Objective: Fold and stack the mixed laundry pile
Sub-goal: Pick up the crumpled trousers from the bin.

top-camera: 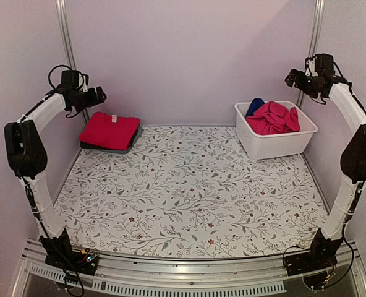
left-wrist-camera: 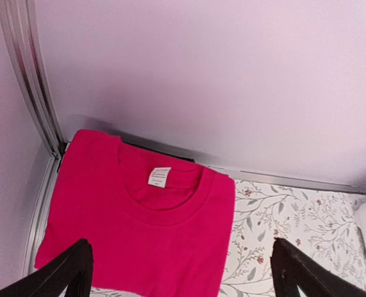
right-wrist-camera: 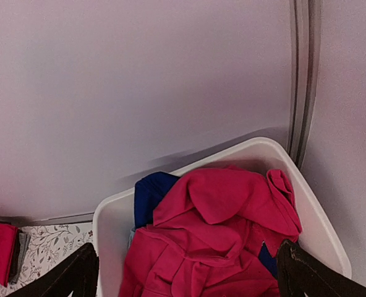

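Note:
A red tee [top-camera: 109, 129] lies folded at the back left, on top of a dark charcoal garment [top-camera: 112, 148] whose edge shows beneath it. My left gripper [top-camera: 99, 96] hovers above this stack, open and empty. In the left wrist view the red tee [left-wrist-camera: 140, 229] shows its collar and white label between the spread fingers [left-wrist-camera: 78, 269]. The rest of the mixed laundry pile sits in the white tub [top-camera: 276, 147]: a crumpled magenta-pink garment [top-camera: 272, 117] over a royal blue one [top-camera: 254, 106]. My right gripper [top-camera: 292, 78] hangs open above it, over the magenta-pink garment [right-wrist-camera: 220, 235] and the blue one [right-wrist-camera: 149, 198].
The floral leaf-patterned cloth [top-camera: 189, 192] covers the table between the stack and the tub. Pale walls and aluminium posts [top-camera: 64, 37] close in the back and sides. The tub's rim [right-wrist-camera: 109, 216] stands near the right wall.

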`<state>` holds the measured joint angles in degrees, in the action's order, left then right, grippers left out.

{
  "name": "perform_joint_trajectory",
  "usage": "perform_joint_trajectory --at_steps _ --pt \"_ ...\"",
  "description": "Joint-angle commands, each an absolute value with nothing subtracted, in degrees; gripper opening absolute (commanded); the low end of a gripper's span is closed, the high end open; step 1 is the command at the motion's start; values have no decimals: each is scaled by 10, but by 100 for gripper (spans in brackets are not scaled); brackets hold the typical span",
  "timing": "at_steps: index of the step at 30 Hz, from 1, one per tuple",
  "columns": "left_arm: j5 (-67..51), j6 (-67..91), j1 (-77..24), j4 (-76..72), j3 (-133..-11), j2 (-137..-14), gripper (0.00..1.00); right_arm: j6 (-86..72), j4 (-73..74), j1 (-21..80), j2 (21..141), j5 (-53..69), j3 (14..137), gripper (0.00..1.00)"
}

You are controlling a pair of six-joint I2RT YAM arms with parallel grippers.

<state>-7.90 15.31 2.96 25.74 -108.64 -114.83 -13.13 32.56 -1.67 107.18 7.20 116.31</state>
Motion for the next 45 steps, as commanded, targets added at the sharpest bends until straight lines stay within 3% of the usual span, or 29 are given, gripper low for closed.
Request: perform_joint_trajectory --at_steps 1,9,15,17,20,24,26,27,34,38,45 --pt "-114 196 12 238 -1051 -1106 100 -146 360 -31 1149 95 1189 99" --pt "-109 197 2 289 -1027 -1095 100 -85 400 -31 1337 87 1319 99" --pt "-97 207 -10 289 -997 -1074 100 -82 372 -31 1411 83 1334 99" --pt "-92 211 -10 289 -993 -1071 100 -86 366 -31 1431 88 1342 93" --pt "-89 216 -11 290 -994 -1072 99 -91 357 -31 1452 101 1358 67" --pt "-94 217 -11 288 -1003 -1075 100 -102 325 -31 1430 135 1358 19" --pt "-99 218 -11 287 -1011 -1076 100 -104 310 -31 1398 136 1359 3" --pt "-99 218 -11 284 -1014 -1074 100 -104 306 -31 1386 136 1358 0" --pt "-110 221 -11 234 -986 -1045 100 -94 275 -30 1264 150 1349 0" --pt "-144 234 -8 134 -909 -992 100 -95 247 -30 1196 157 1326 0" --pt "-272 308 30 -25 -796 -928 100 -98 214 -30 1117 182 1317 0"
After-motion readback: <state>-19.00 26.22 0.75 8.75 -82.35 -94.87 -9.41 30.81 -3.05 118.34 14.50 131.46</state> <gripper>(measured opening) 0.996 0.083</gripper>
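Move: From my right hand the crumpled trousers lie in the bin about 9 cm ahead, 2 cm to the left and some 26 cm below. The white bin around them is centred about 8 cm ahead, 2 cm left and 30 cm below; the navy cloth sticks up roughly 13 cm ahead and 10 cm left, some 25 cm down. From my left hand the trousers are about 72 cm to the right, 5 cm ahead and 14 cm lower. I plunge my open right hand about 25 cm down and 10 cm forward into the bin, tipping the fingers down some 20 degrees, and shut them on the trousers. Then I haul the cloth up about 27 cm, drawing back a little as the fingers tip up again. My left hand, empty and open, eases back and right, bobbing up, down and up. ##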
